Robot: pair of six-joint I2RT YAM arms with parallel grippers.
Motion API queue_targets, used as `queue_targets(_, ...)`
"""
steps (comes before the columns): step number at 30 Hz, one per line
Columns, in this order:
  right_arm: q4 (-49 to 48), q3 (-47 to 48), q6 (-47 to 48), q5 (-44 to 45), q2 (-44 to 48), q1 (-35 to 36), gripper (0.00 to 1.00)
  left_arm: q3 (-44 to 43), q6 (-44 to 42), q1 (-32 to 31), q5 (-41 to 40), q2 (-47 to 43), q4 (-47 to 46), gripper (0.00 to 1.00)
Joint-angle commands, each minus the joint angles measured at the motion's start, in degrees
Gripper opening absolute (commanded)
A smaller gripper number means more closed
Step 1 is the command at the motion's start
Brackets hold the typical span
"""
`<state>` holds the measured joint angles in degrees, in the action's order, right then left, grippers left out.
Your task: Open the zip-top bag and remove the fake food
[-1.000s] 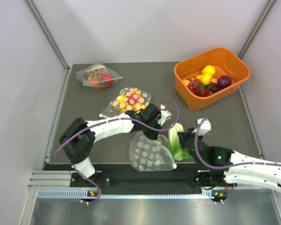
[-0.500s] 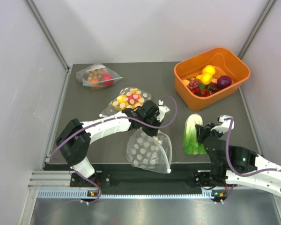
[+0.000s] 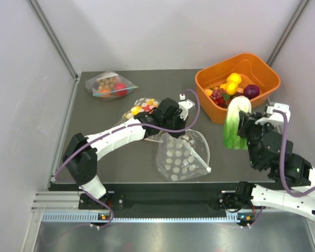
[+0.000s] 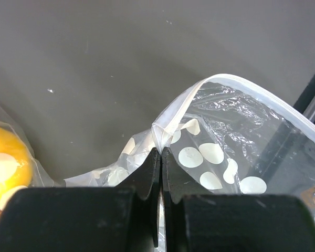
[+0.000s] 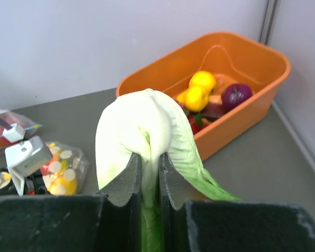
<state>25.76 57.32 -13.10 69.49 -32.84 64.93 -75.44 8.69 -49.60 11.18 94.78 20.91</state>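
Note:
The zip-top bag [image 3: 181,156] is clear with white dots and hangs open-mouthed over the table's front middle. Nothing green or purple shows inside it. My left gripper [image 3: 170,126] is shut on its top edge, and the left wrist view shows the jaws [image 4: 161,153] pinching the bag's rim [image 4: 220,152]. My right gripper [image 3: 243,127] is shut on the green lettuce [image 3: 234,122], held in the air just in front of the orange bin [image 3: 216,116]. In the right wrist view the fingers [image 5: 150,157] squeeze the lettuce's pale stem end [image 5: 142,123]. A round purple piece [image 3: 251,91] lies in the bin.
The bin [image 5: 236,123] also holds yellow lemons [image 3: 232,81] and dark grapes [image 3: 217,95]. A dotted bag of yellow and red pieces [image 3: 142,110] lies under the left arm. A plain bag of brown balls [image 3: 107,85] sits at the back left.
My right gripper has carried the lettuce from the front of the table up and away towards the orange bin. My left gripper has lifted the dotted bag and swung it to the right.

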Motion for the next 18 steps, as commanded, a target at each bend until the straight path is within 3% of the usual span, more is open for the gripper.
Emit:
queue_targets(1, -6.5, 6.5, 11.7, -4.9, -7.9, -5.7, 0.0, -1.4, 0.7, -0.1, -2.5, 0.2, -3.8, 0.0)
queue_targets(3, -6.7, 8.3, 12.6, -9.9, -11.4, -10.3, 0.0, -0.8, 0.9, -0.1, -4.1, 0.0, -4.3, 0.0)
queue_targets(6, -6.6, 11.9, 12.6, -22.9, -18.2, -23.1, 0.0, 0.6, 1.1, -0.1, -5.4, -0.8, -5.6, 0.02)
queue_targets(7, -6.6, 14.0, 12.2, -29.9, -21.9, -30.2, 0.0, 1.1, 1.2, -0.1, -5.6, -1.4, -6.0, 0.05)
queue_targets(10, -7.2, 18.8, 11.0, -40.7, -29.2, -41.7, 0.0, 3.0, 1.2, 0.0, -5.6, -2.1, -7.8, 0.14)
queue_targets(13, -8.4, 24.0, 10.1, -48.9, -36.0, -48.9, 0.0, 3.0, 1.0, 0.3, -4.8, -2.2, -8.3, 0.29)
queue_targets(14, -8.6, 25.3, 9.5, -50.8, -37.6, -50.1, 0.0, 2.9, 1.0, 0.7, -4.2, -2.3, -8.2, 0.41)
queue_targets(16, -9.1, 28.8, 9.1, -53.8, -42.4, -53.0, 0.0, 2.8, 1.1, 1.3, -3.0, -3.1, -8.2, 0.51)
queue_targets(17, -9.4, 29.9, 9.0, -54.8, -43.8, -53.7, 0.0, 3.1, 1.2, 1.5, -2.7, -3.5, -8.2, 0.62)
queue_targets(18, -9.7, 31.0, 8.7, -55.5, -45.4, -54.3, 0.0, 3.3, 1.4, 2.1, -2.6, -3.8, -8.4, 0.88)
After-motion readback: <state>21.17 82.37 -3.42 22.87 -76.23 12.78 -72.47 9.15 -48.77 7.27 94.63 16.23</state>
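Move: The orange bin, where the right hand is taking the lettuce, has its middle about 25 cm ahead of that hand, 8 cm to its right and 28 cm below. In it, the lemons lie a few centimetres left of the middle and the purple cabbage some 7 cm right. The left hand pinches the emptied bag's rim, with the bag's middle roughly 6 cm back and 11 cm down; the yellow food bag is 16 cm ahead, 15 cm left. Forward in one fast sweep of about 21 cm, drifting some 3 cm right, the right hand carries the still-pinched lettuce out over the orange bin, rising slightly before sinking about 4 cm; the fingers tip down some 15 degrees and the left side rolls down. Meanwhile the left hand eases forward about 2 cm and opens wide, letting go of the emptied bag's rim. ##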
